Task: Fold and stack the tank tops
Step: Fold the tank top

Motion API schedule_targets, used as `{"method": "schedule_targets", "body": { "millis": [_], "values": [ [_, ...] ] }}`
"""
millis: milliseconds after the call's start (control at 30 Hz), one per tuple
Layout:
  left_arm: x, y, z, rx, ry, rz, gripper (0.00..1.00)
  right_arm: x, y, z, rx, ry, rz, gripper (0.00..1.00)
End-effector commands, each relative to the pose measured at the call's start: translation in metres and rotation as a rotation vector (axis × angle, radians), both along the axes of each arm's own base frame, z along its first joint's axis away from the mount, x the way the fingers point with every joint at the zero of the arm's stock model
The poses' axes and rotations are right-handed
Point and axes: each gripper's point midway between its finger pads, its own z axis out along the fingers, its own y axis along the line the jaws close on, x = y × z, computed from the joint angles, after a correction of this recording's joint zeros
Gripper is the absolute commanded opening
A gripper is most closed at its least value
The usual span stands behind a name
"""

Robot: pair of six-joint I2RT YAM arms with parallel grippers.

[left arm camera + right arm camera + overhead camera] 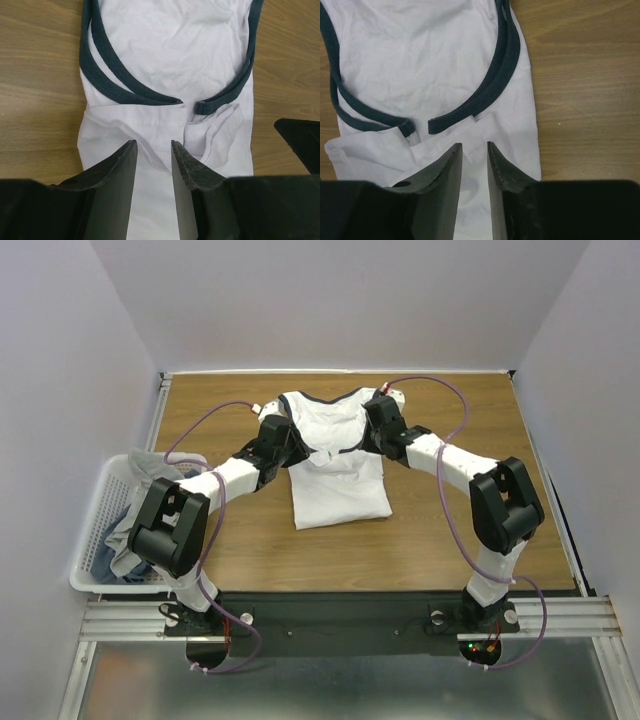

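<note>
The white tank top lies flat at the middle of the table, neck at the far end and hem toward me. Its navy-edged armholes are folded inward and nearly meet at the centre, as the left wrist view and the right wrist view show. My left gripper hovers over its left side, jaws apart and empty. My right gripper hovers over its right side, jaws apart and empty. Grey tank tops lie bunched in the basket.
A white lattice basket stands on the table at its left edge. The wooden table is walled by white panels at the back and sides. A metal rail runs along the near edge by the arm bases.
</note>
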Motion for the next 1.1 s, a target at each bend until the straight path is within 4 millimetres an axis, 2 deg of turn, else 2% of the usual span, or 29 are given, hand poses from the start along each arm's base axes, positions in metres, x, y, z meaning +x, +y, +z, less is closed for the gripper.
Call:
{"method": "schedule_targets", "body": {
  "millis": [0,100,267,300,367,400,533,767,1067],
  "values": [
    [0.01,-0.002,0.023,-0.008,-0.061,0.001,0.45,0.012,0.01,0.025,0.013,-0.068,0.066,0.34],
    [0.01,0.003,0.021,0.003,-0.038,0.031,0.45,0.016,0.01,0.02,-0.019,-0.066,0.082,0.41],
    [0.014,0.018,0.02,0.038,-0.021,0.118,0.45,0.025,0.018,0.007,-0.069,-0.054,0.153,0.42],
    [0.014,0.021,0.017,0.049,-0.007,0.13,0.45,0.027,0.017,-0.003,-0.088,-0.041,0.154,0.43],
    [0.017,0.025,0.019,0.049,-0.01,0.144,0.45,0.032,0.017,-0.005,-0.109,-0.044,0.167,0.43],
    [0.018,0.025,0.018,0.051,-0.008,0.144,0.45,0.034,0.017,-0.013,-0.114,-0.03,0.176,0.43],
    [0.024,0.022,0.021,0.062,-0.011,0.127,0.45,0.043,0.016,-0.022,-0.11,-0.015,0.197,0.43],
    [0.029,0.021,0.017,0.087,-0.003,0.107,0.45,0.048,0.004,-0.025,-0.13,-0.012,0.181,0.5],
    [0.031,0.024,0.013,0.088,0.009,0.122,0.46,0.044,0.016,-0.038,-0.084,0.025,0.227,0.5]
  ]
}}
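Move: Over the turned-up hem of the tank top, both hands hang free. The hem's left corner lies roughly 3 cm ahead of the left hand, 3 cm to its left and 8 cm below; the end of the left armhole trim is about 4 cm ahead and 5 cm to the right. The hem's right corner lies some 4 cm ahead of the right hand, 1 cm to its right and 7 cm below, with the right trim end 4 cm ahead and 4 cm to the left. Sinking about 5 cm while reaching some 3 cm forward, the right hand comes down close over the hem's right corner, turning about 10 degrees counter-clockwise and opening wider. The left hand, its part-open fingers unchanged, shifts about 2 cm left and 2 cm forward towards the left corner, dipping, rising, then easing down again. No touch can be made out. ##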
